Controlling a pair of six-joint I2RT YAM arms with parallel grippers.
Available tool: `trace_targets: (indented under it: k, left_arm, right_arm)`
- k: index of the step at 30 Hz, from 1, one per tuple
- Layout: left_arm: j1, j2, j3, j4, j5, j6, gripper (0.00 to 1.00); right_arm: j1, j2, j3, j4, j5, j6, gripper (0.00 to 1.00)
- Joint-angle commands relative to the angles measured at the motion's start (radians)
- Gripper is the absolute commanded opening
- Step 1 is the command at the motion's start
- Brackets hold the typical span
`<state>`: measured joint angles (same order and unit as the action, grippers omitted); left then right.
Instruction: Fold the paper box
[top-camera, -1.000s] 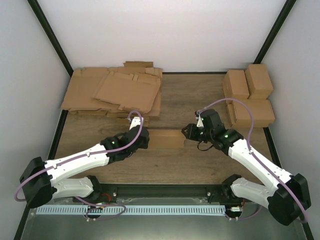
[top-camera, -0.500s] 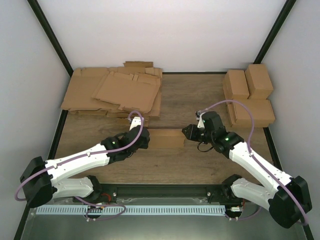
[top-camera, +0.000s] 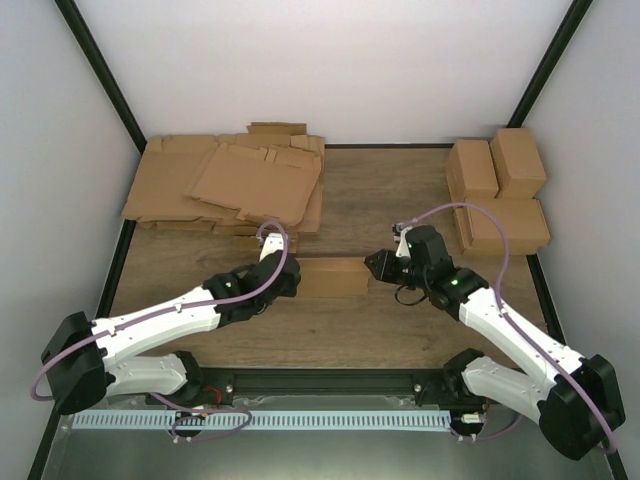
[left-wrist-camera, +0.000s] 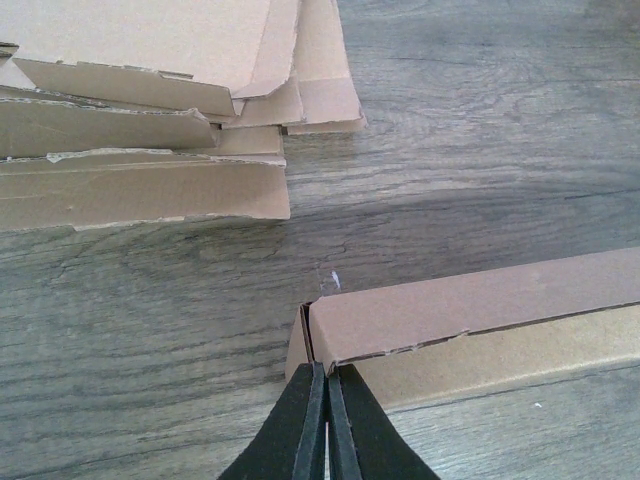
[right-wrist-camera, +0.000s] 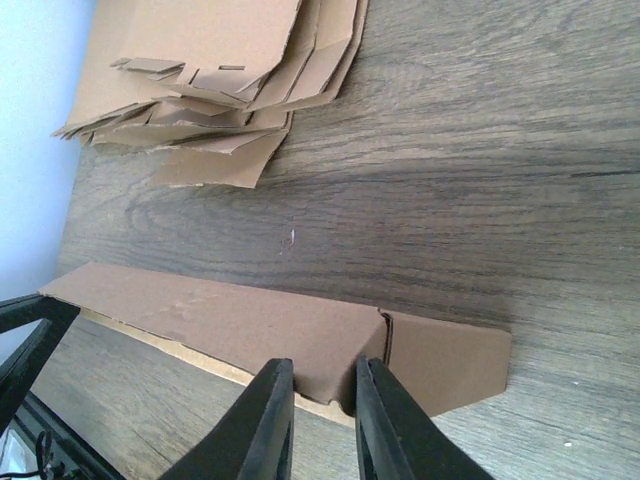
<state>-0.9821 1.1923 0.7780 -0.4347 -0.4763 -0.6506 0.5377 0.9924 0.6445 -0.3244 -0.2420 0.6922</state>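
The paper box (top-camera: 332, 278) lies flat and oblong on the wood table between my two grippers. My left gripper (top-camera: 293, 281) is at its left end. In the left wrist view that gripper (left-wrist-camera: 326, 372) is shut, fingertips pressed together against the box (left-wrist-camera: 470, 305) at its near left corner. My right gripper (top-camera: 372, 265) is at the right end. In the right wrist view its fingers (right-wrist-camera: 322, 375) straddle the near folded edge of the box (right-wrist-camera: 230, 320), closed in on the cardboard just left of the end flap (right-wrist-camera: 450, 362), which sticks out above the table.
A stack of wide flat cardboard sheets (top-camera: 230, 185) fills the back left of the table, also visible as sheets (left-wrist-camera: 130, 190) and sheets (right-wrist-camera: 220, 60). Several folded boxes (top-camera: 497, 195) sit at the back right. Black frame posts run along both side walls.
My right gripper's jaws have narrowed onto the box's right end. The left arm and the box have stayed still.
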Motion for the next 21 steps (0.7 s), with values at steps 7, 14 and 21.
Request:
trace_targets:
  k: [7, 14, 21]
  left_arm:
    - [-0.017, 0.03, 0.012, -0.041, 0.039, 0.009, 0.04]
    - [-0.02, 0.031, 0.023, -0.05, 0.028, 0.02, 0.04]
    - [-0.022, 0.032, 0.027, -0.054, 0.024, 0.022, 0.04]
  right_arm:
    - [-0.002, 0.012, 0.066, -0.203, 0.09, -0.058, 0.28]
    - [-0.004, 0.046, 0.195, -0.272, 0.165, -0.118, 0.42]
    - [-0.031, 0.067, 0.222, -0.257, 0.118, -0.132, 0.44]
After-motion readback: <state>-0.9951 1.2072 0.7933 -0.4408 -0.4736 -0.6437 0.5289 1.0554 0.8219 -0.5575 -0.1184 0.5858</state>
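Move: The paper box's middle lies about 7 cm left of the right hand, 1 cm ahead and 4 cm below; the right fingertips are already at its near right lid corner. The flat cardboard stack is some 29 cm left of that hand and 21 cm ahead, the finished boxes some 28 cm right and 11 cm ahead. From the left hand, the paper box's middle is about 7 cm right, 1 cm ahead and 3 cm below. Spread the right fingers to let go of the lid's near right corner, easing down and back a hair first. Then draw the right gripper about 2 cm to the right, away from the box, lifting and going slightly forward, while rolling it some 10 degrees so its left side dips. Keep the left fingers shut at the near left lid corner. ##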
